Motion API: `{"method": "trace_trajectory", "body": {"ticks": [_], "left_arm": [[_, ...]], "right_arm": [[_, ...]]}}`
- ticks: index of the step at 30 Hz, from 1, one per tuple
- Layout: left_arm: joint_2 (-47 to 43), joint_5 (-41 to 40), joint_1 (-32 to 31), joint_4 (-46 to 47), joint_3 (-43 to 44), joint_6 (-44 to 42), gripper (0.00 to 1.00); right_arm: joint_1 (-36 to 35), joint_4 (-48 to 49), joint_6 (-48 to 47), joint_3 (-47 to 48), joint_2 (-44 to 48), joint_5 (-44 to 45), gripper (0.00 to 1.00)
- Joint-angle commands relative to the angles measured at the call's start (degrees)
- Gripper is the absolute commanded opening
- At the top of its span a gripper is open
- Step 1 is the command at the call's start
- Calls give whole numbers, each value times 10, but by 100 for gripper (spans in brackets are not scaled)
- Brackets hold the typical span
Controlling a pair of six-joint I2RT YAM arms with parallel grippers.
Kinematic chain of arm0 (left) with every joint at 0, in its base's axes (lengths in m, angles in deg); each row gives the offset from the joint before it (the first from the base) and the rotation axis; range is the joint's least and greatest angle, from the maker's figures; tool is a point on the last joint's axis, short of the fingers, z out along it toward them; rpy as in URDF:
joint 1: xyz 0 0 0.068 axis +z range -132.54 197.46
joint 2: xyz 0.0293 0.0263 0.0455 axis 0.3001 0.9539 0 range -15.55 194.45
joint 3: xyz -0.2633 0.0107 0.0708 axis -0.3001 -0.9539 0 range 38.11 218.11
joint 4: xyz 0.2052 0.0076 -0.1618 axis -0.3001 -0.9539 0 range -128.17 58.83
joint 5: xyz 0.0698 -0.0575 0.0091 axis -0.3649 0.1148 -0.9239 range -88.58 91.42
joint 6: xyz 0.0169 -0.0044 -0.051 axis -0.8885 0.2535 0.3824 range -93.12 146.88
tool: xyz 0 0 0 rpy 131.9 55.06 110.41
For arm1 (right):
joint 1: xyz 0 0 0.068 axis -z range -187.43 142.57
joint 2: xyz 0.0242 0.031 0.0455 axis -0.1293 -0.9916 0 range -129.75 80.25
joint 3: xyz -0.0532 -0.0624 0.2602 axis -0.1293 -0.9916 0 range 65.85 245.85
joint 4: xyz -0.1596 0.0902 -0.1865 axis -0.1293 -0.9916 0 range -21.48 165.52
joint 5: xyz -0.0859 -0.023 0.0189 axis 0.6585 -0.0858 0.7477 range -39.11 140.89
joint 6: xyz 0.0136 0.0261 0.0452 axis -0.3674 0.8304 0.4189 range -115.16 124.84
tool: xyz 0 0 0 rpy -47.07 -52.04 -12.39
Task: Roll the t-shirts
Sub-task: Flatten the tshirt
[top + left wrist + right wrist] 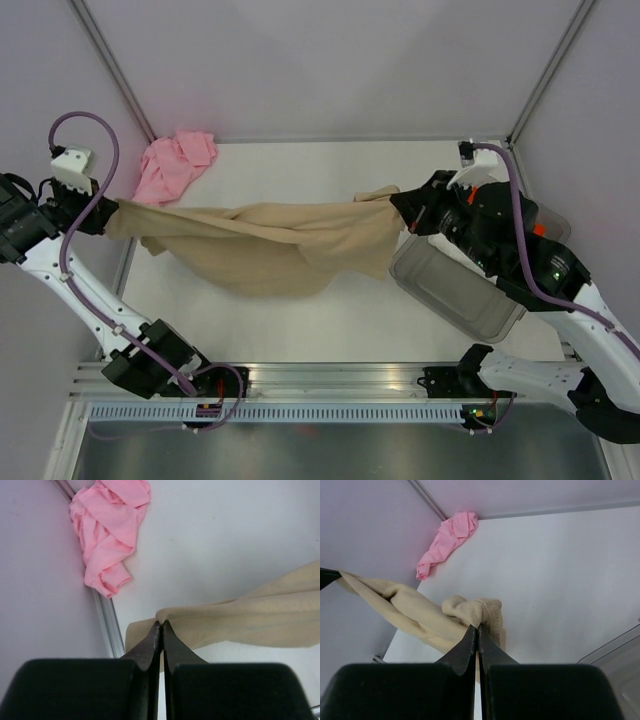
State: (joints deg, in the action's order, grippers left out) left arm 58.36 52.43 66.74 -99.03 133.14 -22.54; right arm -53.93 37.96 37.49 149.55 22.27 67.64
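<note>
A tan-beige t-shirt (270,245) hangs stretched above the white table between both grippers. My left gripper (108,217) is shut on its left end, seen pinched in the left wrist view (161,623). My right gripper (400,207) is shut on its right end, the hem bunched at the tips in the right wrist view (478,627). The cloth sags in the middle. A light pink t-shirt (172,164) lies crumpled in the far left corner, also in the left wrist view (107,532) and the right wrist view (447,539). The red and white t-shirts are partly in view.
A clear plastic tub (455,285) lies tilted under my right arm at the right side of the table, its corner in the right wrist view (620,655). Metal frame posts (115,75) and pale walls enclose the table.
</note>
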Motion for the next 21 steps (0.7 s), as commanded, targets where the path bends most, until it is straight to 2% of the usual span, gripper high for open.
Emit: {"method": "trace_trajectory", "body": {"ticks": [1, 4, 7, 8, 10, 11, 13, 14, 15, 16, 18, 20, 21], "left_arm": [[-3, 67, 2, -34, -4, -23, 2], [19, 95, -3, -34, -12, -13, 2], [68, 94, -36, -32, 10, 6, 2], [97, 89, -47, -18, 30, 24, 2], [122, 57, -96, 5, 57, 78, 2], [135, 41, -116, 18, 81, 98, 2], [161, -7, -177, 81, 105, 154, 2], [169, -16, -206, 104, 131, 169, 2], [185, -23, -216, 144, 148, 186, 2], [196, -25, -221, 165, 169, 229, 2], [232, -33, -224, 196, 255, 302, 2], [251, -46, -224, 204, 326, 327, 2], [253, -48, -225, 220, 330, 333, 2]], "right_arm": [[0, -6, -10, -20, 6, -17, 0], [0, 3, -28, -31, -40, -22, 0], [18, 39, -55, 1, -119, -76, 0], [58, 68, -53, 27, -164, -160, 0], [111, 103, -30, 54, -212, -236, 0], [153, 113, -28, 106, -265, -248, 0], [174, 94, -37, 187, -326, -229, 0], [185, 73, -38, 279, -386, -224, 0], [190, 62, -35, 329, -416, -224, 0], [199, 37, -25, 433, -469, -226, 0], [202, 16, -17, 533, -513, -229, 0], [206, 19, -10, 601, -532, -228, 0], [206, 30, -10, 592, -522, -225, 0]]}}
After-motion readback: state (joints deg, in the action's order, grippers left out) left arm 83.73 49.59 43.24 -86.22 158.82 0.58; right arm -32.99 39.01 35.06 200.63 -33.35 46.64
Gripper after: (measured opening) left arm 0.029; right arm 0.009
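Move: Both hands already hold the beige t-shirt stretched in the air between them, its middle about 26 cm to the left hand's right and 10 cm below. The bare far tabletop they swing towards lies some 23 cm ahead, 43 cm right and 34 cm below the left hand; from the right hand, 26 cm ahead, 10 cm left, 41 cm below. The pink t-shirt is about 28 cm straight ahead of the left hand, 32 cm down; the clear bin is 6 cm ahead, 27 cm right and 37 cm below the right hand. Forward in a fast fling towards the far wall, both arms swing the pinched beige t-shirt out: the right hand travels some 25 cm and also a little left, dipping about 10 cm before swinging back up, its fingers tipping down and then levelling. The left goes about 16 cm towards the pink t-shirt, drifting right, with a shallow dip and then a rise, turning slightly clockwise. Both grippers stay shut on the cloth. ##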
